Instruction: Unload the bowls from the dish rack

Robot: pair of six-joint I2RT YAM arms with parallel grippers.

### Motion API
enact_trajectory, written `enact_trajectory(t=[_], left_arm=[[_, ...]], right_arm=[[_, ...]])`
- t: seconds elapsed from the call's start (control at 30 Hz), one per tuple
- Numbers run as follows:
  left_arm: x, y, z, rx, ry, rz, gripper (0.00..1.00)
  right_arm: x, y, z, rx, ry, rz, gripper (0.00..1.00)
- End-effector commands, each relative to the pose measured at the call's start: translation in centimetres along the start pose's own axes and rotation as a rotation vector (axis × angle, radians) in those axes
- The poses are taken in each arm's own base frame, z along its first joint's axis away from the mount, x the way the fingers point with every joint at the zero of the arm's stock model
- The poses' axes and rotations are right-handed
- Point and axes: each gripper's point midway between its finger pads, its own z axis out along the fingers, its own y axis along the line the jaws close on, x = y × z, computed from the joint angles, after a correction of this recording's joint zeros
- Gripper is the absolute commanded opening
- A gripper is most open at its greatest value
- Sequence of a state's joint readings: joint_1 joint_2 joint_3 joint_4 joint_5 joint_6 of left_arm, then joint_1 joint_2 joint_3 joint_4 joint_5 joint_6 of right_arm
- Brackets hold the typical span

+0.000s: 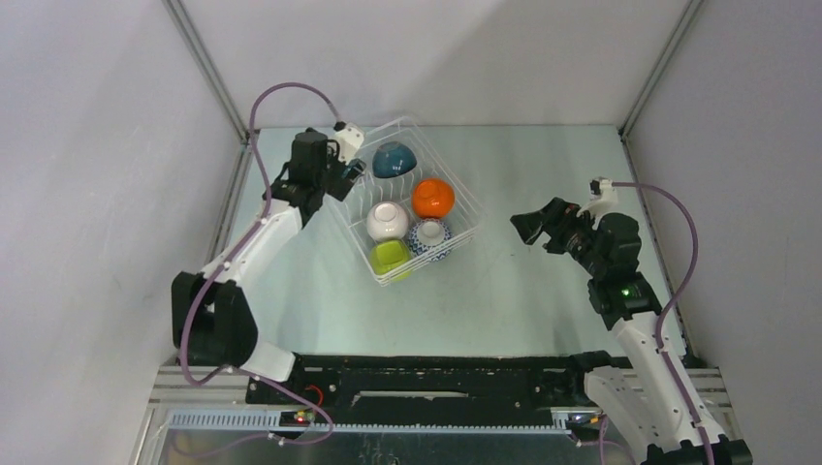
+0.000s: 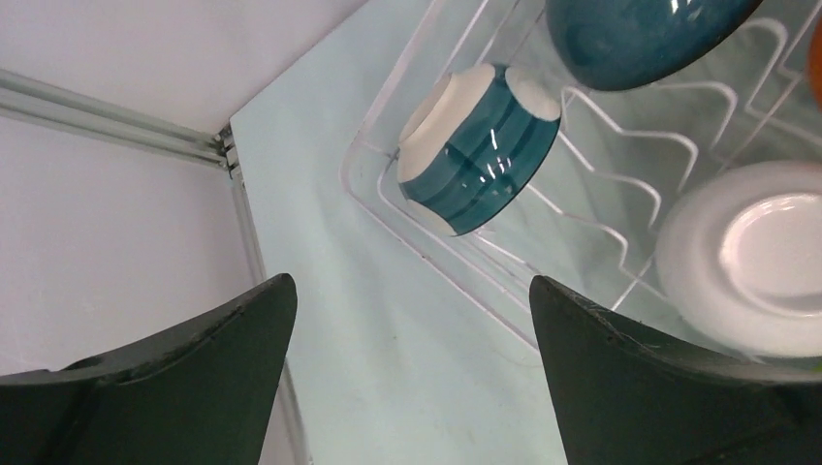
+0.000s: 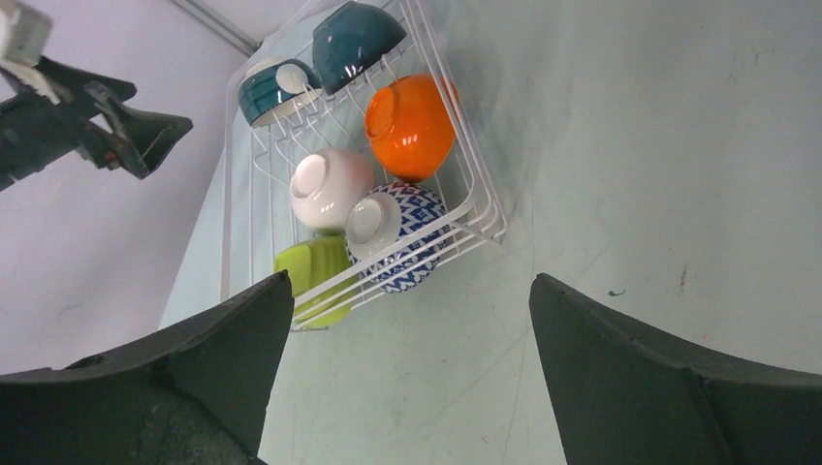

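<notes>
The white wire dish rack (image 1: 474, 218) sits at the table's back middle and holds six bowls. In the top view I see the dark blue bowl (image 1: 395, 160), orange bowl (image 1: 432, 198), white bowl (image 1: 386, 220), patterned bowl (image 1: 429, 236) and lime bowl (image 1: 390, 257). The teal bowl (image 2: 480, 145) lies on its side in the rack's far left corner. My left gripper (image 1: 351, 174) is open and empty just above and outside that corner, the teal bowl ahead of its jaws (image 2: 412, 291). My right gripper (image 1: 523, 230) is open and empty to the right of the rack, apart from it.
Grey enclosure walls with metal frame rails stand close on the left, back and right of the table (image 1: 504, 291). In the right wrist view the rack (image 3: 482, 208) lies ahead, with the left gripper (image 3: 145, 131) beyond it.
</notes>
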State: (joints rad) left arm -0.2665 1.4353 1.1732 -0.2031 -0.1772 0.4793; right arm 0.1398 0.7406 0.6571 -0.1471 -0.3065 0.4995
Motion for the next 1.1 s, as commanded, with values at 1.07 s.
enact_trajectory(t=[1.07], left_arm=[[1.3, -1.2, 7.3, 0.167, 0.289, 0.429, 1.00]], right_arm=[[-0.6, 0.4, 0.2, 0.010, -0.032, -0.069, 1.00]])
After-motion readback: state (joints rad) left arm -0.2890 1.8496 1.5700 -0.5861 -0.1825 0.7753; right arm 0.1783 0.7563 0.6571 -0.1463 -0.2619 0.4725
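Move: The blue-and-white bowl in the rack's far left corner lies about 9 cm ahead of the open left gripper, some 4 cm to its left and 14 cm below. The plain teal bowl stands roughly 12 cm ahead and 11 cm to the right of this gripper, the white bowl about 5 cm back and 10 cm right, both at a like depth. From the right hand, the blue-and-white bowl is some 26 cm ahead, 52 cm left and 16 cm below. Bring the left gripper down about 7 cm and forward some 4 cm towards the blue-and-white bowl, jaws kept wide open. On the way tip the fingers down some 20 degrees and roll the hand's left side up by about as much, with a slight clockwise turn. Stop short of closing on the bowl. ##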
